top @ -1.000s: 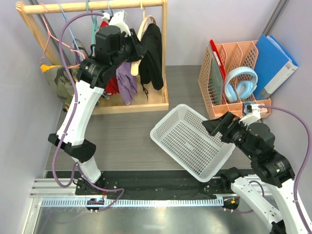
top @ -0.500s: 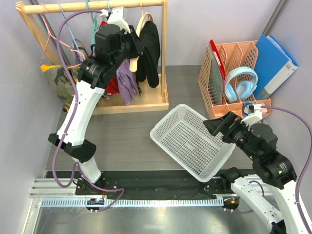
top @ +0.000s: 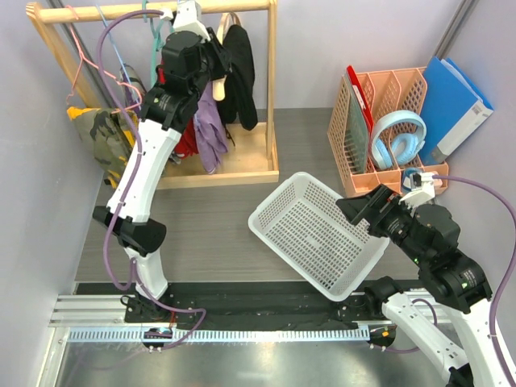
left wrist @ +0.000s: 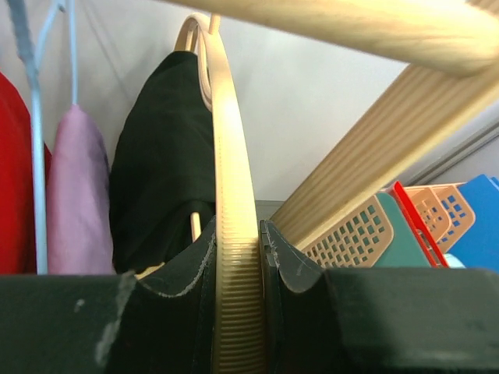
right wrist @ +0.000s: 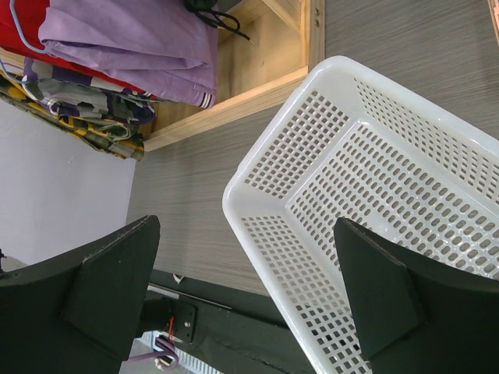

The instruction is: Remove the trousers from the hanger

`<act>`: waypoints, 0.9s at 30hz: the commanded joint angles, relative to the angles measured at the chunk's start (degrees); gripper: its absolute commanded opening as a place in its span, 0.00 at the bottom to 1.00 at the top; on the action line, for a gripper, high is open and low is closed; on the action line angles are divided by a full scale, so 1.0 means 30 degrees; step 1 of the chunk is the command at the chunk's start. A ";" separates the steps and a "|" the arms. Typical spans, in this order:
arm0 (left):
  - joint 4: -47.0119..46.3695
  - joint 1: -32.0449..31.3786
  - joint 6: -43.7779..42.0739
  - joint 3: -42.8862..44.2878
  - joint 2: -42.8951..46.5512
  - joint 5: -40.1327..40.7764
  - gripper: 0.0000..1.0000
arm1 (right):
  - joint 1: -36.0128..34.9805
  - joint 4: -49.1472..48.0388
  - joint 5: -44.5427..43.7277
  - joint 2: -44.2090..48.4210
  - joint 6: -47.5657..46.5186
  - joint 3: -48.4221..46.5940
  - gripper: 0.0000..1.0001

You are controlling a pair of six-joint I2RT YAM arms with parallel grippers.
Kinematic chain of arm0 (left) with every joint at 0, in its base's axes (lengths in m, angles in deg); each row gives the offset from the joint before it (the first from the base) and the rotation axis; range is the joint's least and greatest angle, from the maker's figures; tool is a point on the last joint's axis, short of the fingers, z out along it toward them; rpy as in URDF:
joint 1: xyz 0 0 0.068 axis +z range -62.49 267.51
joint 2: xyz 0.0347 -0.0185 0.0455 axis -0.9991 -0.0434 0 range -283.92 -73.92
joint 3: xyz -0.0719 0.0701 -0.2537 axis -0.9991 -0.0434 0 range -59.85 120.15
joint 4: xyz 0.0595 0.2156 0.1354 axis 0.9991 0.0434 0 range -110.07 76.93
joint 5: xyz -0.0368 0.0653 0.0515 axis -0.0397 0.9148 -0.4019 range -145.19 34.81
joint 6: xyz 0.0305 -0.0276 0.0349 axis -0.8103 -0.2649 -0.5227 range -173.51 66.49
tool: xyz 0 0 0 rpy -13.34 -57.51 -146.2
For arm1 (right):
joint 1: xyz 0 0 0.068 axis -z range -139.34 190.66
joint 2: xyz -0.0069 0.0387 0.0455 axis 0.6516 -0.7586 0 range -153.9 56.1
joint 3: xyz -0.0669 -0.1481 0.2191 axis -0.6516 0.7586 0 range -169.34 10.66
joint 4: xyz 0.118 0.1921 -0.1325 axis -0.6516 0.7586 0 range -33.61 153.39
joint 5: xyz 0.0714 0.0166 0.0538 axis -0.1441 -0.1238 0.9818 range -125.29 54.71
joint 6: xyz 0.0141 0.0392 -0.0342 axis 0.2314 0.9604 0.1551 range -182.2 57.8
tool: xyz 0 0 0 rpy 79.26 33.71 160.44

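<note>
The pale cream hanger (left wrist: 232,179) hangs by its hook from the wooden rack rail (top: 121,10). My left gripper (left wrist: 237,265) is shut on its ribbed arm, both jaws pressed flat against it. The black trousers (left wrist: 160,171) are draped over the hanger just left of that arm. From above, the left gripper (top: 216,64) is raised high at the rail, with the hanger (top: 226,24) and the trousers (top: 239,72) to its right. My right gripper (right wrist: 245,288) stands open and holds nothing, over the back right edge of the white basket (right wrist: 374,179).
A purple garment (top: 211,133) and a red garment (top: 184,141) hang left of the trousers on thin wire hangers. The white basket (top: 318,234) lies mid-table. An orange organiser (top: 379,105) with blue headphones (top: 397,137) and a blue folder (top: 451,101) stands at back right.
My left gripper has moved back toward the rail, swinging the hanger and trousers with it. The right arm has not moved.
</note>
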 commanded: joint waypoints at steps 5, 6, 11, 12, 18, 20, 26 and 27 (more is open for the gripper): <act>-0.3134 0.0279 0.0509 0.0122 0.0481 -0.0060 0.00 | -0.0077 -0.0646 0.0206 -0.0243 0.0132 0.0040 1.00; -0.3133 0.0337 0.0567 -0.0517 0.0888 -0.0235 0.00 | -0.0077 -0.0647 0.0177 -0.0215 0.0103 0.0100 1.00; -0.2112 0.0308 0.1035 -0.2046 0.2092 -0.0324 0.00 | -0.0077 -0.0647 0.0880 -0.0477 -0.0130 0.0568 1.00; -0.1411 0.0337 0.1037 -0.2366 0.2297 -0.0325 0.00 | -0.0106 -0.0618 0.0967 -0.0536 -0.0131 0.0598 1.00; -0.0438 0.0308 0.1271 -0.5905 0.5400 -0.1348 0.00 | -0.0077 -0.0793 0.0910 -0.0624 -0.0686 0.0774 1.00; 0.0027 0.0337 0.1300 -0.6934 0.6685 -0.1875 0.00 | -0.0077 -0.0794 0.0968 -0.0741 -0.0892 0.0687 1.00; 0.1291 0.0337 0.1914 -0.8984 0.9443 -0.3133 0.00 | -0.0077 -0.0823 0.1582 -0.1736 -0.2473 0.0160 1.00; 0.1378 0.0337 0.2061 -0.9252 1.0259 -0.3775 0.00 | -0.0077 -0.0823 0.1641 -0.1796 -0.2707 0.0130 1.00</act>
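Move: The black trousers hang on the wooden hanger whose near end the left fingers already hold; their middle is about 9 cm ahead, 4 cm right and 8 cm below. The rail crosses roughly 12 cm above and 4 cm ahead. The purple garment hangs some 8 cm ahead, 7 cm left, 10 cm lower; the rack's right post stands 12 cm right and 6 ahead. For the right hand, the trousers are about 39 cm ahead, 24 left, 11 higher. The wooden hanger with the black trousers, its near end still pinched in the left hand, is lowered about 8 cm under the rail, then drawn back some 11 cm towards the robot, easing left and rising a little. The fingers tip down about 15 degrees and keep their hold. The open, empty right hand sinks nearly 3 cm over the basket. ##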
